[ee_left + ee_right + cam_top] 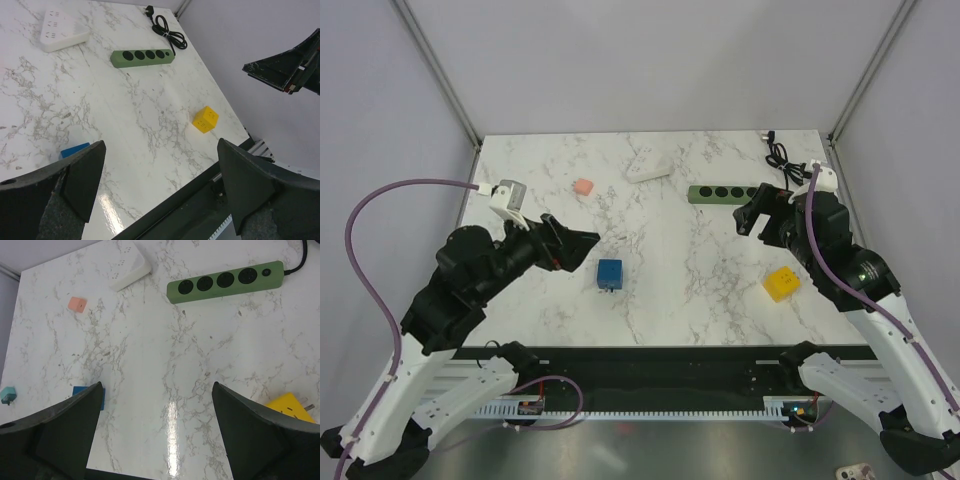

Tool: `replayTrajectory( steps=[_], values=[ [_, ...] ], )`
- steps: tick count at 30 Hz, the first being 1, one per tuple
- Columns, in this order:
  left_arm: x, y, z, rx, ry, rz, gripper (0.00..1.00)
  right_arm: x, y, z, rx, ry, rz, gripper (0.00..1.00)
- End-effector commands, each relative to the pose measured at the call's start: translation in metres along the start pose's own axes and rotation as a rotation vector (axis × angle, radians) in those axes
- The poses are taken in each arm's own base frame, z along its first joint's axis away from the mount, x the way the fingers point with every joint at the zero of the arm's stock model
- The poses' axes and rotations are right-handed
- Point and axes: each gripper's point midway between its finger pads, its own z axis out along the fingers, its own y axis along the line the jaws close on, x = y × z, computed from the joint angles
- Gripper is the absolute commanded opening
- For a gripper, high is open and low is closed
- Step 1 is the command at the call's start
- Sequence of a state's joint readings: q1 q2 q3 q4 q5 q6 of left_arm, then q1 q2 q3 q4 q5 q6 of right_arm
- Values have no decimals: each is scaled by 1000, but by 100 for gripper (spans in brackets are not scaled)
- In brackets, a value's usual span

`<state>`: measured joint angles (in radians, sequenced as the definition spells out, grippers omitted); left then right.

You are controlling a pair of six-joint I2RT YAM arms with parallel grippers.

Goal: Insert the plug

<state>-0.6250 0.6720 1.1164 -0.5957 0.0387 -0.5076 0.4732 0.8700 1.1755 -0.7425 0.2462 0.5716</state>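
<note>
The bright-blue plug block [610, 273] sits on the marble table near the middle front, prongs showing. It shows partly behind the left finger in the left wrist view [74, 150] and in the right wrist view [79, 390]. The green power strip [724, 193] lies at the back right, with several round sockets [143, 56] [225, 280]. My left gripper [578, 245] is open and empty, just left of the plug. My right gripper [752, 213] is open and empty, near the strip's right end.
A yellow block [781, 283] lies front right [205, 119] [291, 407]. A small pink block [583, 187] and a white power strip [648, 168] lie at the back. A black coiled cable [785, 158] leads from the green strip. A small teal item [7, 395] lies at far left.
</note>
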Motion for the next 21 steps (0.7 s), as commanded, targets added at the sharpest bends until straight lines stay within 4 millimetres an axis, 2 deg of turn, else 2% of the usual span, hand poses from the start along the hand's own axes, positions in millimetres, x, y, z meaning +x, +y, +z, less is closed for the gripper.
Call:
replayTrajectory(
  steps=[1, 7, 13, 17, 18, 19, 21],
  values=[
    [-3, 5, 8, -25, -17, 5, 100, -6, -5, 0, 24, -28, -17, 98],
    [-1, 19, 17, -95, -17, 5, 100, -8, -1, 3, 2, -51, -12, 98],
    [14, 37, 36, -187, 27, -35, 100, 11, 4, 16, -46, -11, -3, 98],
    [17, 71, 44, -370, 37, -179, 100, 33, 12, 24, -118, 41, 16, 98],
    [22, 81, 42, -415, 52, -207, 100, 36, 22, 24, -180, 52, 16, 98],
    [21, 99, 41, -476, 44, -247, 100, 39, 25, 24, -202, 57, 17, 98],
    [24, 116, 40, -528, 43, -309, 100, 44, 29, 24, -242, 50, 20, 98]
  ],
)
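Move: The blue block lies about 12 cm ahead of the left hand, level sideways and some 33 cm below; the pink block is about 32 cm ahead and 6 cm left. From the right hand the blue block is some 22 cm left, no farther out, about 28 cm down, with the yellow block 2 cm back and 16 cm right, the green strip 18 cm ahead and 3 cm right. Open left hand sinks forward 10 cm towards the blue block, turning counter-clockwise; open right drops 5 cm, drifting left. ##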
